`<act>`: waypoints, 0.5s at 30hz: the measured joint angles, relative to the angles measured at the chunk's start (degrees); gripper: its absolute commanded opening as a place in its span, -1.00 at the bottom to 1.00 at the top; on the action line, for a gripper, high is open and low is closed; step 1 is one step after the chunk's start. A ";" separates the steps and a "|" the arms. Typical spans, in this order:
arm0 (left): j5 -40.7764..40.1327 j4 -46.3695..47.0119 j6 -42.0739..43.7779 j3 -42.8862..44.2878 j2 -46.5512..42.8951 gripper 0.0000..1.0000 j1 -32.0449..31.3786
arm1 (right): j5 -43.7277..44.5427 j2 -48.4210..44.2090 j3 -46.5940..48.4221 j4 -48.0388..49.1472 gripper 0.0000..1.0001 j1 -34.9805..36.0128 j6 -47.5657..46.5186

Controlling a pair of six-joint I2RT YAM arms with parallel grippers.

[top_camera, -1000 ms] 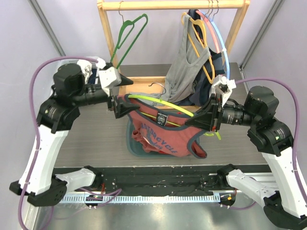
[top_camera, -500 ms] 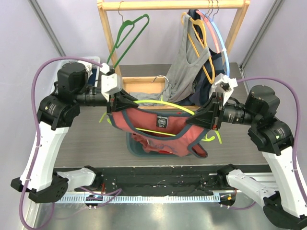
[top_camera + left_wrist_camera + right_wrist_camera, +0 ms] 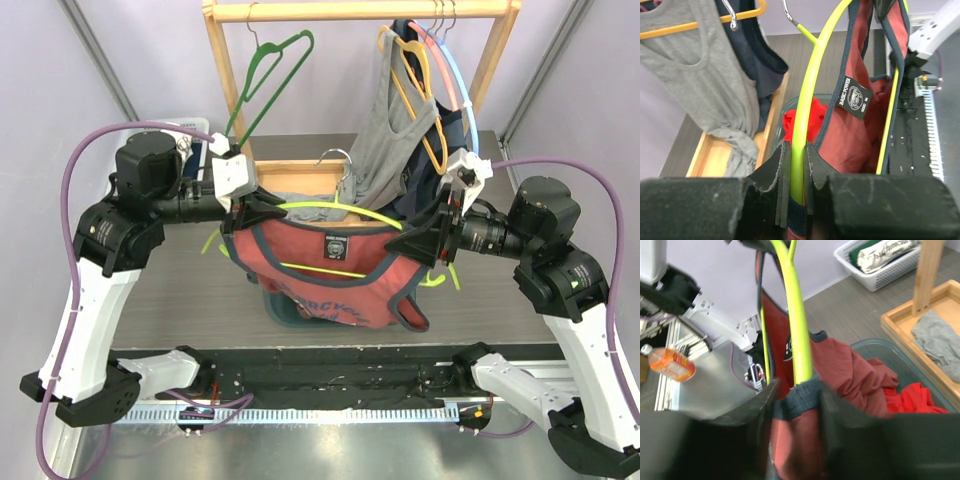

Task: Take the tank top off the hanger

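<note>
A red tank top [image 3: 330,265] with navy trim hangs on a lime-green hanger [image 3: 330,212], held in the air between my two arms. My left gripper [image 3: 262,212] is shut on the hanger's left shoulder. In the left wrist view the green bar [image 3: 805,115] runs between the fingers of the left gripper [image 3: 798,180], with navy trim pinched below it and the tank top [image 3: 850,145] to the right. My right gripper [image 3: 400,243] is shut on the right strap. In the right wrist view the navy strap [image 3: 800,395] sits in the right gripper [image 3: 797,405] over the hanger [image 3: 797,340].
A teal bin [image 3: 275,300] with red clothes stands under the tank top. A wooden rack [image 3: 225,70] behind holds a green hanger [image 3: 265,75] and a grey tank top [image 3: 385,140] on an orange hanger. A white basket [image 3: 880,260] sits by the rack.
The hanger and tank top have risen and levelled out, and the top is stretched wider between the grippers. My left gripper has shifted right onto the hanger's end. The right gripper has risen slightly.
</note>
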 measured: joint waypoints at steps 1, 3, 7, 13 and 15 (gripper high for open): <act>-1.27 0.37 -0.20 -0.02 0.00 -1.00 -0.13 | 1.09 0.02 0.00 0.55 0.14 0.00 -0.13; -3.45 1.68 -0.42 -0.44 -0.02 -1.00 -0.31 | 3.19 -0.02 0.02 2.40 0.14 0.02 -1.03; -6.97 4.74 -0.37 -1.64 -0.09 -1.00 -0.87 | 6.49 -0.24 0.02 4.81 0.13 0.04 -1.51; -8.13 6.29 0.90 -2.23 -0.59 -0.99 -0.98 | 7.30 0.35 0.44 6.71 0.22 0.04 -2.25; -8.02 6.19 1.79 -2.21 -0.66 -0.99 -0.98 | 6.47 1.70 1.40 6.60 0.22 0.04 -2.64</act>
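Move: The right hand is at the right shoulder strap of the tank top, the strap and the lime hanger's arm between its just-opening fingers. The hook is about 8 cm ahead and 11 to the left, slightly above; the neck label about 2 cm back and 11 to the left, a little lower; the green bin some 8 cm ahead, 10 left and 40 below. From the left hand, still clamped on the hanger's other end, that strap is about 21 cm right and 4 back. The right hand loosens its pinch at the right strap, its fingers spreading from partly to well open around the cloth and hanger as it goes about 3 cm forward and 2 up, turning some 10 degrees so that the fingertips swing a little forward. Alongside it the left hand keeps its shut grip on the lime hanger's left end and carries it about 3 cm forward, nearly level, with a wrist turn of roughly 10 degrees, then all but stops. ##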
